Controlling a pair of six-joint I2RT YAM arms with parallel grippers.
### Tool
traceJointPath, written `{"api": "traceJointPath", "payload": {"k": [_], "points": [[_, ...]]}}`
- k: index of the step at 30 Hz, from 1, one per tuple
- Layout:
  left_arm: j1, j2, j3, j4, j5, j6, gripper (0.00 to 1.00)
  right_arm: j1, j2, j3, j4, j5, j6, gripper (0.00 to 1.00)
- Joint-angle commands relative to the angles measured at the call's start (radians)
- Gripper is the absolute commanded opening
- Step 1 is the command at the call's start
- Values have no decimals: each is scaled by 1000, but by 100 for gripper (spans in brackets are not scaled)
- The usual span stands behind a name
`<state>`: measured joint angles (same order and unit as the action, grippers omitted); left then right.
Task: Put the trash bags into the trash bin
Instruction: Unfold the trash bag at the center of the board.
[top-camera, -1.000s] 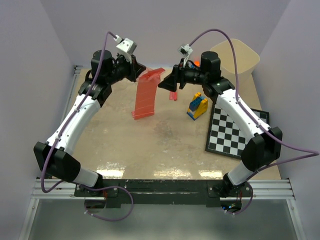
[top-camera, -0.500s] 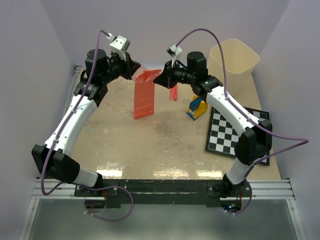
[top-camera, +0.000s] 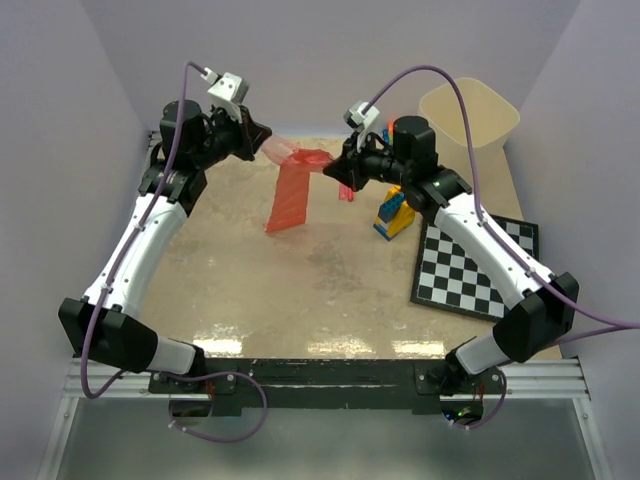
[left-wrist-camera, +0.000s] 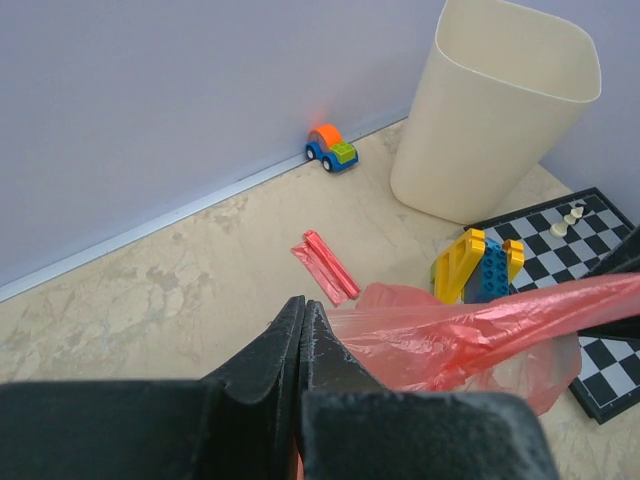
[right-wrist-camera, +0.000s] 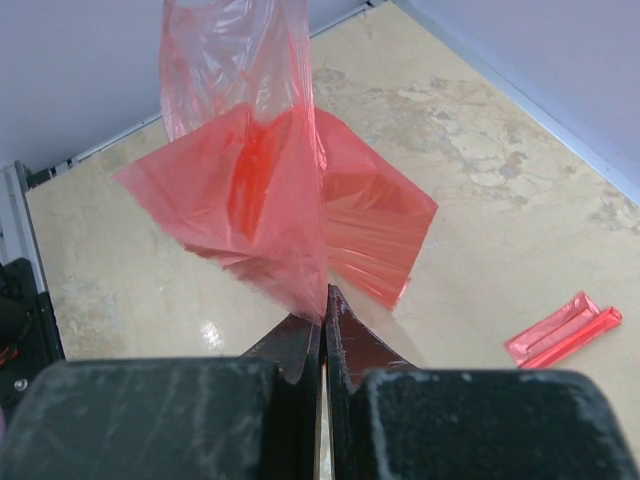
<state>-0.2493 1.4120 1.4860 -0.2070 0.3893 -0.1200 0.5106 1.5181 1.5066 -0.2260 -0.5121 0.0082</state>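
A crinkly red trash bag (top-camera: 292, 185) hangs above the table, stretched between both grippers. My left gripper (top-camera: 262, 148) is shut on its left end; in the left wrist view the bag (left-wrist-camera: 450, 335) spreads to the right of the gripper (left-wrist-camera: 303, 305). My right gripper (top-camera: 335, 168) is shut on the bag's other edge, and the plastic (right-wrist-camera: 260, 200) runs into the closed tips of the gripper (right-wrist-camera: 325, 295). A second trash bag, a narrow folded red strip (top-camera: 347, 190) (left-wrist-camera: 325, 267) (right-wrist-camera: 562, 330), lies flat on the table. The cream trash bin (top-camera: 470, 115) (left-wrist-camera: 495, 110) stands upright at the far right corner.
Yellow-and-blue toy blocks (top-camera: 395, 212) (left-wrist-camera: 480, 265) stand beside the strip. A black-and-white checkerboard (top-camera: 475, 262) lies on the right with a white chess piece (left-wrist-camera: 572, 215) on it. A small toy car (left-wrist-camera: 332, 148) sits against the back wall.
My right gripper has closed on the bag's edge. The left gripper has drawn back to the left, and the bag now stretches between the two, twisted narrower.
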Motion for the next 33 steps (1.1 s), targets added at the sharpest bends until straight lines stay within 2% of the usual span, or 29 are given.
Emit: {"api": "traceJointPath", "payload": {"k": [1, 3, 6, 7, 9, 11, 12, 15, 21, 26, 30, 33], "points": [[59, -36, 0, 73, -76, -16, 0, -7, -58, -69, -87, 46, -62, 0], [64, -36, -7, 86, 10, -24, 0, -6, -67, -74, -88, 47, -91, 0], [70, -30, -4, 110, 259, -26, 0, 6, -62, -40, -96, 26, -190, 0], [70, -30, -1, 118, 326, -23, 3, 14, -56, -14, -113, 24, -251, 0], [70, -16, 34, 91, 428, 23, 20, 29, -46, 35, -156, -2, -383, 0], [70, 16, 106, -3, 480, 101, 44, 38, -32, 96, -222, -28, -558, 0], [70, 34, 138, -65, 514, 149, 52, 40, -27, 128, -248, -55, -623, 0], [68, 85, 207, -221, 595, 269, 61, 55, -87, 87, -208, -92, -809, 0], [70, 58, 220, -241, 608, 328, 66, 109, -180, 24, -225, -60, -1158, 0], [68, 48, 223, -336, 677, 427, 68, 121, -252, -48, -171, -60, -1335, 0], [47, 59, 244, -433, 758, 476, 68, 132, -262, -74, -131, -37, -1367, 0], [6, 50, 228, -444, 729, 503, 68, 144, -265, -80, -113, -32, -1389, 0]]}}
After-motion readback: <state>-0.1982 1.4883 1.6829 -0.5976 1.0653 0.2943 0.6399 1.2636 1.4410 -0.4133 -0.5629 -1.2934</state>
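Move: The trash bag hangs between the closed hands, its middle about 3 cm back, 6 to the right and 12 below the left hand; from the right hand it is 2 cm ahead, 7 to the left and 8 below. On the table, roughly 33 cm below the right hand, the rolled bag lies 14 cm ahead and 4 right of it; the block toy's middle is 5 ahead, 16 right and 29 below. Left lets go, drawing back 8 cm; right keeps the trash bag pinched, moving back and up, turning 75 degrees. ##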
